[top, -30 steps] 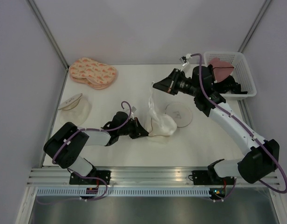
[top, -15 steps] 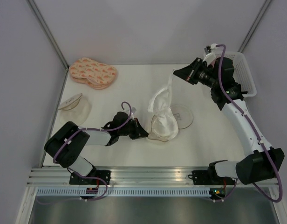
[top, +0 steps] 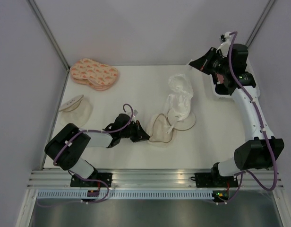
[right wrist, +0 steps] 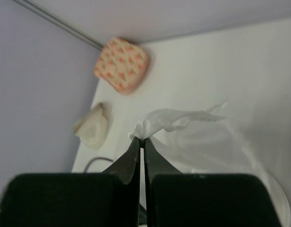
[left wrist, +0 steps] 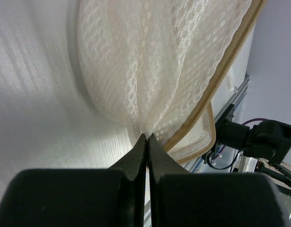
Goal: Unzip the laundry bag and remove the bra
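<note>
The laundry bag (top: 160, 130) lies unzipped at mid-table, its two cream mesh halves with tan zip rim spread apart. My left gripper (top: 146, 137) is shut on the mesh at the near half's left edge; in the left wrist view the tips (left wrist: 147, 137) pinch the mesh of the laundry bag (left wrist: 155, 61) beside the zip. The white bra (top: 180, 97) hangs stretched from my right gripper (top: 192, 65), raised at the back right, and its lower end trails over the bag's flat half (top: 187, 122). In the right wrist view the gripper (right wrist: 142, 140) is shut on a bunch of the bra (right wrist: 176, 120).
A peach patterned padded pair (top: 94, 73) lies at the back left, with a plain translucent pouch (top: 75, 108) nearer along the left edge. A white basket (top: 220, 91) stands at the back right, mostly behind my right arm. Grey walls enclose the table.
My right gripper has swung to the back right, pulling the bra out of the bag. The bag's halves now lie open and flatter. The left gripper stayed put.
</note>
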You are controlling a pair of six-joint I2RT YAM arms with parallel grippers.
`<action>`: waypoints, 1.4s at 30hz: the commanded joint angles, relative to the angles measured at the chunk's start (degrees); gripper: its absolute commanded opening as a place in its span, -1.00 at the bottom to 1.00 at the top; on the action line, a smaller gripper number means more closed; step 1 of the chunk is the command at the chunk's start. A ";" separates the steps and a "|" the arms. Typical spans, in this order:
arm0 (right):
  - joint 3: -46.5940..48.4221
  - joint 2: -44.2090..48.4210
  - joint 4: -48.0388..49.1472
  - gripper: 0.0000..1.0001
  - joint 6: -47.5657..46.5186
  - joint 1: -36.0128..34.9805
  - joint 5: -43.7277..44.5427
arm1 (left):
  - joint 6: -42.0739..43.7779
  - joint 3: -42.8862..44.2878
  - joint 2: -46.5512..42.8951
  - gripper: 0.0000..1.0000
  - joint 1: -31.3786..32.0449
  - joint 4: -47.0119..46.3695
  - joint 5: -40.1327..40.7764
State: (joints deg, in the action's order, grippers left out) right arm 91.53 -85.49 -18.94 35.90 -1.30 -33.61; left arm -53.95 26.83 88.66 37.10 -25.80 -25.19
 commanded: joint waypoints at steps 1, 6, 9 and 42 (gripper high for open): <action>-7.81 2.60 -13.20 -0.99 -9.52 -3.43 7.21 | 1.40 0.59 0.10 -0.96 0.16 -1.35 -0.74; -22.42 7.00 -14.02 -0.99 -12.25 -9.06 17.52 | 0.08 0.59 2.30 -0.95 0.16 -4.78 -2.05; -30.43 6.83 -12.27 -0.99 -12.52 -11.35 19.01 | -0.27 0.51 3.01 -0.95 0.16 -5.49 -2.23; -19.88 -24.19 1.96 0.96 -5.05 -3.89 31.07 | 0.43 -1.08 0.46 -0.95 0.16 -4.70 -2.06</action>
State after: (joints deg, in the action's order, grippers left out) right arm 71.00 -108.18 -21.56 30.30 -4.97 2.13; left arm -53.98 25.87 90.96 37.10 -28.91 -26.13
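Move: The right hand still pinches the bra, which hangs beneath it. The bag's open round panel, where the bra is going, lies about 13 cm back, 5 cm right and 36 cm below; the bag body is some 17 cm back and 7 cm left. The white basket stands roughly 10 cm ahead and 30 cm right. From the left hand, still gripping the bag, the round panel is about 9 cm ahead and 17 cm right. Right hand drops some 30 cm and back, releases the bra, then goes forward-right and down; left keeps its grip. ##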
